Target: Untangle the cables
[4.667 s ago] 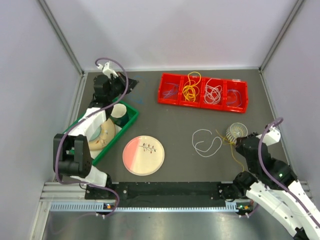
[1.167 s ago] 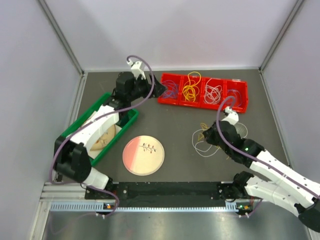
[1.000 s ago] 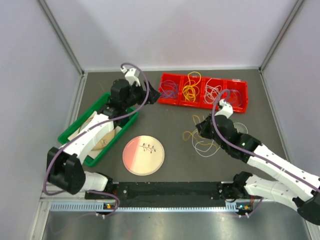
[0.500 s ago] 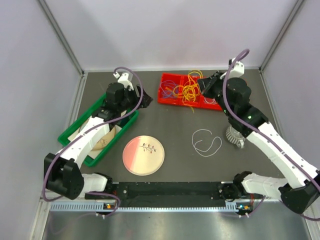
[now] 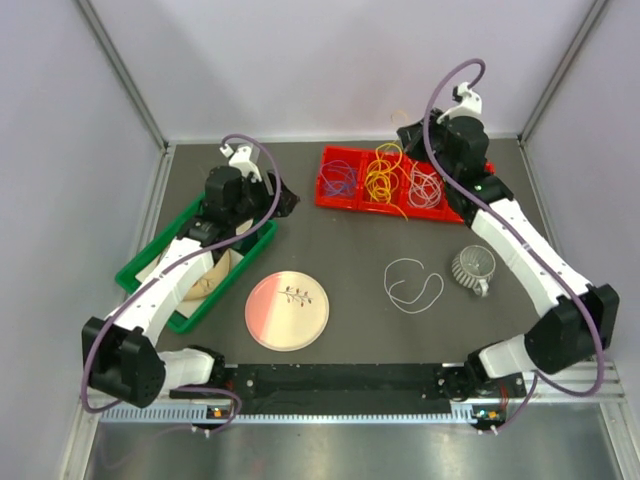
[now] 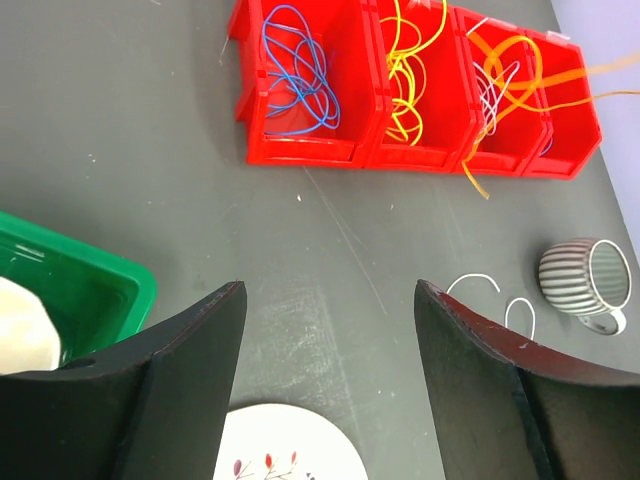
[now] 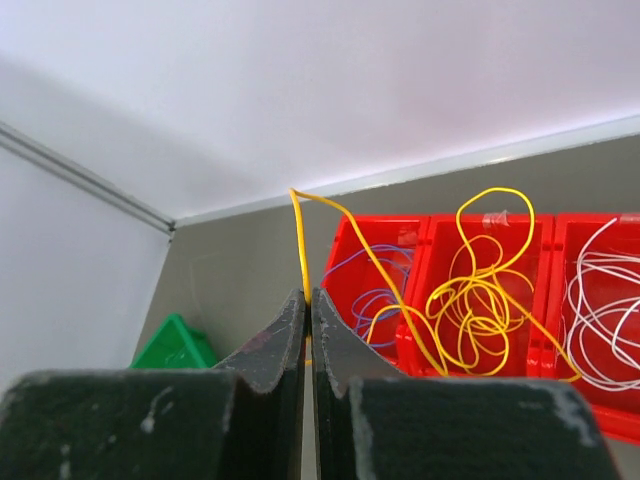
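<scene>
My right gripper is shut on a yellow cable. The strand rises from the jaws, bends over and hangs free above the red tray. In the top view this gripper hangs over the tray's back edge. Blue-purple cables fill the tray's left compartment and white ones the third. One white cable lies loose on the table. My left gripper is open and holds nothing, above bare table between the tray and the plate.
A pink and white plate lies at the front centre. The green bin with dishes stands on the left under my left arm. A striped cup stands upright to the right of the loose white cable.
My right gripper carried the yellow cable from beside the white cable up to the red tray's back edge. The left arm moved slightly to the right and towards the front, and its gripper opened.
</scene>
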{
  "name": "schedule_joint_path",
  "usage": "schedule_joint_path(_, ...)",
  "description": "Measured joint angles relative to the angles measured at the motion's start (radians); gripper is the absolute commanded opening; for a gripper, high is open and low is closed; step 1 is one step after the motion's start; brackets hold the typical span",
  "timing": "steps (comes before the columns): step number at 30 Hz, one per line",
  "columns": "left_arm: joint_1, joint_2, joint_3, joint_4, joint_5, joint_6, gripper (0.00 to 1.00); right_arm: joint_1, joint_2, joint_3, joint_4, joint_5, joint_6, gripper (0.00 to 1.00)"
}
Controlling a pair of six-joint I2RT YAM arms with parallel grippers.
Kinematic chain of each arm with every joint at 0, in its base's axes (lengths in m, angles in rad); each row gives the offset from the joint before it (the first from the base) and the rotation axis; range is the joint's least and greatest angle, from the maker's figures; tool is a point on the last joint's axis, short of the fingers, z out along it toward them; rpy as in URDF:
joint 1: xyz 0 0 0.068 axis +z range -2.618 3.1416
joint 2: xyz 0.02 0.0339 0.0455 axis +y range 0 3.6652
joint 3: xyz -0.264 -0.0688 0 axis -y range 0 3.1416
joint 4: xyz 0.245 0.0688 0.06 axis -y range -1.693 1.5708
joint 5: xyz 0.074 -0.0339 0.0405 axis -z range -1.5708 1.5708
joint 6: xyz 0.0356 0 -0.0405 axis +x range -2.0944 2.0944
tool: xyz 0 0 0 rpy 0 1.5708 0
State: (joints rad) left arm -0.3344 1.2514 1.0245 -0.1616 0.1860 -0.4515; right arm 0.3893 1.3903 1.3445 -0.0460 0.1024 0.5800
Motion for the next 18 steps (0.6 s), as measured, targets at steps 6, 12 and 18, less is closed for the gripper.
schedule_joint_path(6,0.004,-0.031,0.000,-0.037,0.000,0.014,0.73,-0.021,0.101,0.006,0.039,-0.011,0.000,0.00)
schedule_joint_path(12,0.009,-0.058,0.000,-0.045,0.001,0.020,0.72,-0.050,0.166,0.016,0.061,-0.011,0.007,0.00)
schedule_joint_path(18,0.013,-0.060,0.000,-0.050,0.008,0.021,0.72,-0.065,0.221,0.093,0.062,-0.014,0.011,0.00)
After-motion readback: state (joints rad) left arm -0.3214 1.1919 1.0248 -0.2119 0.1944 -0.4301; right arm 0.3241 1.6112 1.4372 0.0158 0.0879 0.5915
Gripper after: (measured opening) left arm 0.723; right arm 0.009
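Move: Straight ahead of the right hand, which already holds the loose yellow cable up in its shut fingers, lies the yellow cables' compartment of the red bin: about 16 cm farther out, 3 cm to the right and 33 cm below. The blue cable's compartment is some 10 cm to the left of it, and the white one's about 10 cm to the right. From the left hand, the yellow compartment is roughly 22 cm ahead, 20 cm to the right and 21 cm below. Carrying the hanging yellow cable outward, the right hand goes about 6.5 cm forward towards the far side of its compartment, sinking some 5.5 cm on the way and lifting again by 1 cm at the end. The fingers stay shut on the cable and tip down about 5 degrees; the hand stays well above the bin. ##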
